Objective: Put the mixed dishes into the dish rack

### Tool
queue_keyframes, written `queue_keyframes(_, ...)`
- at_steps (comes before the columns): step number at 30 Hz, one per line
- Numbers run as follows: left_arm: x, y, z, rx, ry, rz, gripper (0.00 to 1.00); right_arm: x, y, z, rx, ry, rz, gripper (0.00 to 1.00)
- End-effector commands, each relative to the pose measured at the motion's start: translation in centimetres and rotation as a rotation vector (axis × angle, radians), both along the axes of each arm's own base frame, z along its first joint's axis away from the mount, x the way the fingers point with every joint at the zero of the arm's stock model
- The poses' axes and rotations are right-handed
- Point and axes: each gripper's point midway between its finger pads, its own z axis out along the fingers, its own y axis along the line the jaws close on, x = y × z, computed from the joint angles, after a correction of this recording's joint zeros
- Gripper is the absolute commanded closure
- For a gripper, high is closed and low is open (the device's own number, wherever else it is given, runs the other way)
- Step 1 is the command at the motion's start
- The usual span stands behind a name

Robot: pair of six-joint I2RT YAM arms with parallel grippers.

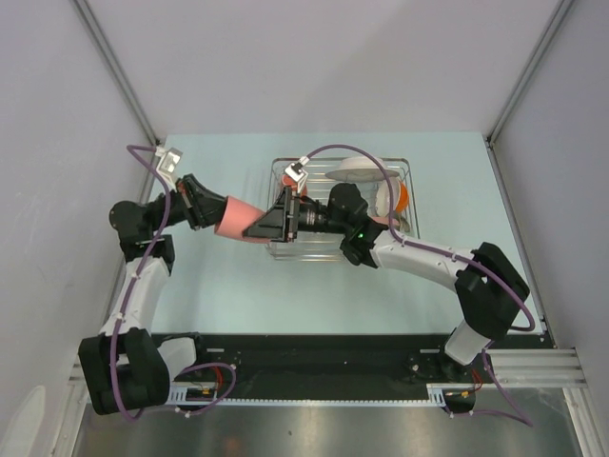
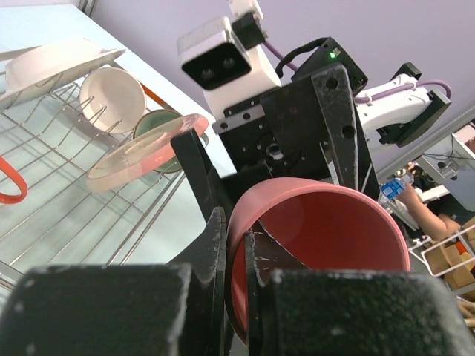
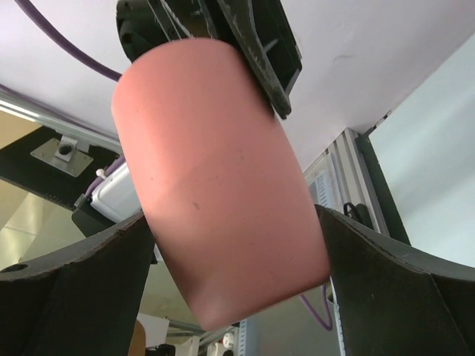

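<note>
An orange cup (image 1: 233, 221) hangs in the air between both arms, just left of the dish rack (image 1: 285, 251). My left gripper (image 1: 211, 211) is shut on the cup's rim (image 2: 326, 230), one finger inside and one outside (image 2: 234, 230). My right gripper (image 1: 259, 227) reaches from the rack side, and its two fingers are open around the cup near the base (image 3: 223, 185); its own point is (image 3: 230, 211). In the rack stand the large white plate (image 2: 52, 63), the small white-and-orange bowl (image 2: 111, 96), the pale green bowl (image 2: 152, 122) and the cream-and-pink plate (image 2: 141, 152).
The wire rack (image 2: 44, 178) sits at the back middle of the pale table (image 1: 219, 276). An orange curve (image 2: 7, 185) shows in the rack at the left wrist view's edge. The right arm (image 1: 419, 257) lies across the rack's front. Grey walls close in both sides.
</note>
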Motion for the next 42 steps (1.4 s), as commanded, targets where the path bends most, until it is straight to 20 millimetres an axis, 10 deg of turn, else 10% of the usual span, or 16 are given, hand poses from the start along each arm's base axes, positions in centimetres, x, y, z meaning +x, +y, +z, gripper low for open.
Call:
queue_keyframes(1,-0.5,-0.4,1.0,-0.023,-0.045,0.017,1.0,0.7,-1.0,3.1,0.081,-0.041,-0.037,0.04)
queue_keyframes(13,0.9,-0.1,-0.8,-0.005,0.024,0.059,1.0,1.0,-1.1,3.0,0.086,-0.028,-0.028,0.18)
queue_keyframes(19,3.1,0.8,-2.5,0.109,-0.022,0.163,1.0,1.1,-1.0,2.1,0.059,-0.008,-0.019,0.49)
queue_keyframes(20,3.4,1.0,-2.6,0.126,-0.045,0.177,0.99,1.0,-1.0,2.1,0.055,-0.007,-0.016,0.67)
queue_keyframes(21,3.6,1.1,-3.3,0.137,-0.007,0.184,0.94,1.1,-1.0,1.9,0.047,-0.002,-0.018,0.77)
queue_keyframes(23,4.3,1.5,-3.9,0.192,-0.058,0.209,0.54,1.3,-1.3,1.3,0.012,0.011,-0.027,1.0)
queue_keyframes(29,5.3,3.9,-6.1,0.337,-0.061,0.296,0.04,4.2,-4.9,-1.4,-0.221,-0.042,-0.22,1.0)
queue_keyframes(35,6.3,7.2,-8.2,0.388,-0.003,0.407,0.0,7.5,-10.3,-8.0,-0.687,-0.107,-0.435,1.0)
queue_keyframes(42,6.8,9.2,-12.0,0.492,0.061,0.482,0.0,9.1,-11.2,-13.5,-1.017,-0.205,-0.526,1.0)
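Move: The pink cup, still pinched by its rim in the left gripper, has its middle about 5 cm to the right of that hand and 2 cm nearer the base, just below it. From the open right gripper, whose fingers straddle the cup's closed end, the middle lies roughly 2 cm ahead and 2 cm left at the same height. The red mug is some 26 cm ahead of the right hand, 7 cm right, 18 cm lower; the dish rack's middle is 19 cm ahead, 20 cm right, 20 cm lower. Ease the right gripper slightly forward and close its wide-set fingers around the pink cup's body while the left keeps the rim. Then open the left fully, sinking and drawing off leftward and forward. Lower the cup with the right about 10 cm while going forward and right over the dish rack, tipping the fingers some 40 degrees down and swinging them clockwise. ##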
